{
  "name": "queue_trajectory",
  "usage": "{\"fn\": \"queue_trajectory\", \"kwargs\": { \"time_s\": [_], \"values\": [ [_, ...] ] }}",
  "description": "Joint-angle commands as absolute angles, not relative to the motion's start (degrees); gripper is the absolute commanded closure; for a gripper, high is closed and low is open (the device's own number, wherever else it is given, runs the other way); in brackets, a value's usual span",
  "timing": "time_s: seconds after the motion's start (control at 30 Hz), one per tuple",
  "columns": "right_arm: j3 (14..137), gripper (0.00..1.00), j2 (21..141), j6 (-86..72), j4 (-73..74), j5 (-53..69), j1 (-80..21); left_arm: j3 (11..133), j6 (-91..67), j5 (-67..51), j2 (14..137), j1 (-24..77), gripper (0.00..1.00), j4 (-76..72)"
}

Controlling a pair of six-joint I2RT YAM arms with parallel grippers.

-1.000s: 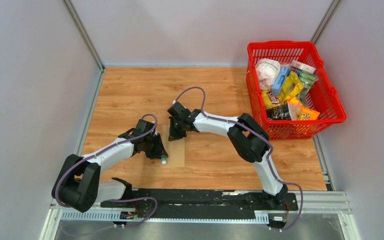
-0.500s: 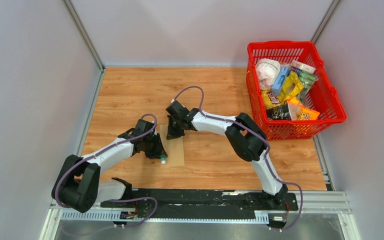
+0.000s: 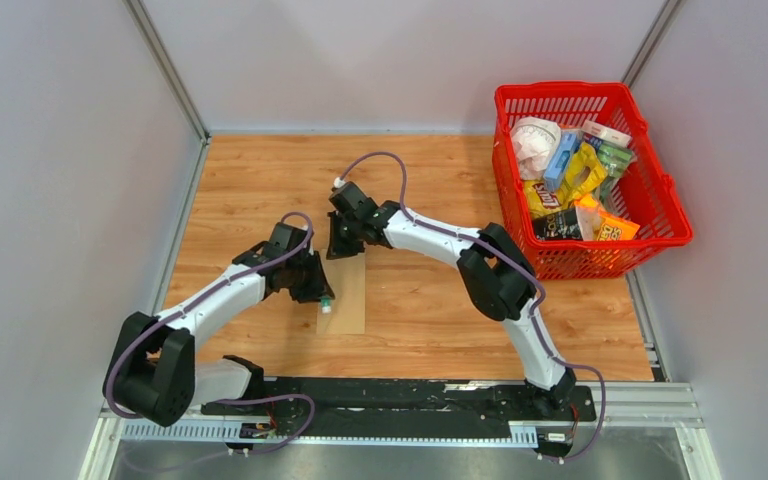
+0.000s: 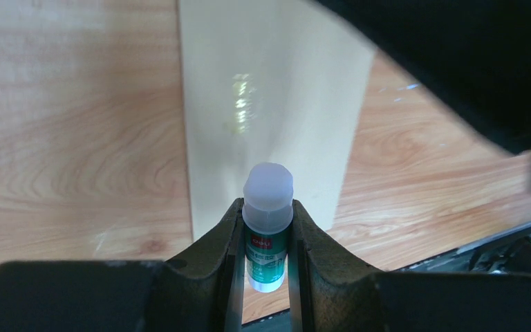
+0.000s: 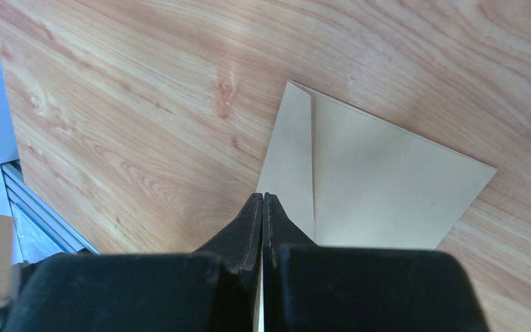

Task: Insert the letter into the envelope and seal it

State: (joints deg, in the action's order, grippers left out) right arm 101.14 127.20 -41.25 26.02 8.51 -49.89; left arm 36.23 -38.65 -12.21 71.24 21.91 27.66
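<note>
The tan envelope [image 3: 345,300] lies flat on the wooden table, its flap [image 5: 292,160] folded down over its body [image 5: 387,190]. My left gripper [image 3: 320,293] is shut on a small glue stick [image 4: 267,228] with a green label and a white cap, which points at the envelope's near part [image 4: 269,104]. My right gripper [image 5: 263,198] is shut with nothing visible between its fingers. Its tips are at the flap's edge, at the envelope's far end [image 3: 336,247]. The letter is hidden from every view.
A red plastic basket [image 3: 560,92] full of snack packs and other items stands at the back right. Grey walls enclose the table on three sides. The right arm's dark body [image 4: 456,62] fills the upper right of the left wrist view.
My right gripper has slid away from the bases and to the left along the envelope's far end. The left gripper, with the glue stick in it, has shifted slightly the same way.
</note>
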Motion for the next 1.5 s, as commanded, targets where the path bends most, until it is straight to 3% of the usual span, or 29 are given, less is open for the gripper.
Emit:
{"fn": "queue_trajectory", "kwargs": {
  "time_s": [0.0,0.3,0.5,0.67,0.83,1.1,1.27,1.47],
  "values": [
    [104.94,1.00,122.61,-37.88,28.47,7.39,-49.75,42.18,-37.88,-12.22,69.70,21.45,1.00,28.91],
    [92.22,0.95,109.53,-37.80,30.85,1.85,-44.04,45.09,-36.57,-14.84,68.20,20.65,1.00,28.39],
    [80.79,0.70,98.45,-35.51,34.71,-8.60,-41.58,45.09,-33.15,-24.67,68.38,20.48,1.00,22.00],
    [74.19,0.54,94.57,-35.16,36.91,-13.44,-39.38,43.68,-31.03,-47.23,69.69,20.57,1.00,12.23],
    [69.44,0.46,90.71,-34.89,33.14,-8.97,-38.94,42.89,-29.09,-56.07,70.05,21.00,1.00,8.18],
    [64.79,0.47,82.63,-37.00,28.40,-1.68,-39.02,42.63,-29.78,-59.59,69.35,22.41,1.00,4.67],
    [53.90,0.47,70.34,-38.85,14.53,9.30,-39.02,43.76,-36.56,-60.03,68.47,22.41,1.00,-5.08],
    [45.71,0.43,58.98,-36.83,-2.89,23.01,-39.81,47.72,-40.07,-59.06,68.38,22.33,1.00,-6.41]
  ]
}}
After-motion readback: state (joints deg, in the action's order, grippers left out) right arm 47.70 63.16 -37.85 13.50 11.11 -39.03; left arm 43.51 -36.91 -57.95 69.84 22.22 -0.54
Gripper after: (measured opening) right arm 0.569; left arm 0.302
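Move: The glue stick is already in the left fingers, about 1 cm back of the hand point; from the right hand it lies some 10 cm back, 1 cm left and 2 cm lower. The envelope's middle is about 3 cm ahead, 3 cm right and 5 cm below the left hand; from the right hand, 8 cm back, 2 cm right, 6 cm below. A small white cap lies around 21 cm right of the right hand, 2 cm ahead, 6 cm down. Left lifts glue stick 17 cm from envelope, turning rightward; right opens halfway, swinging 20 cm right and up. ##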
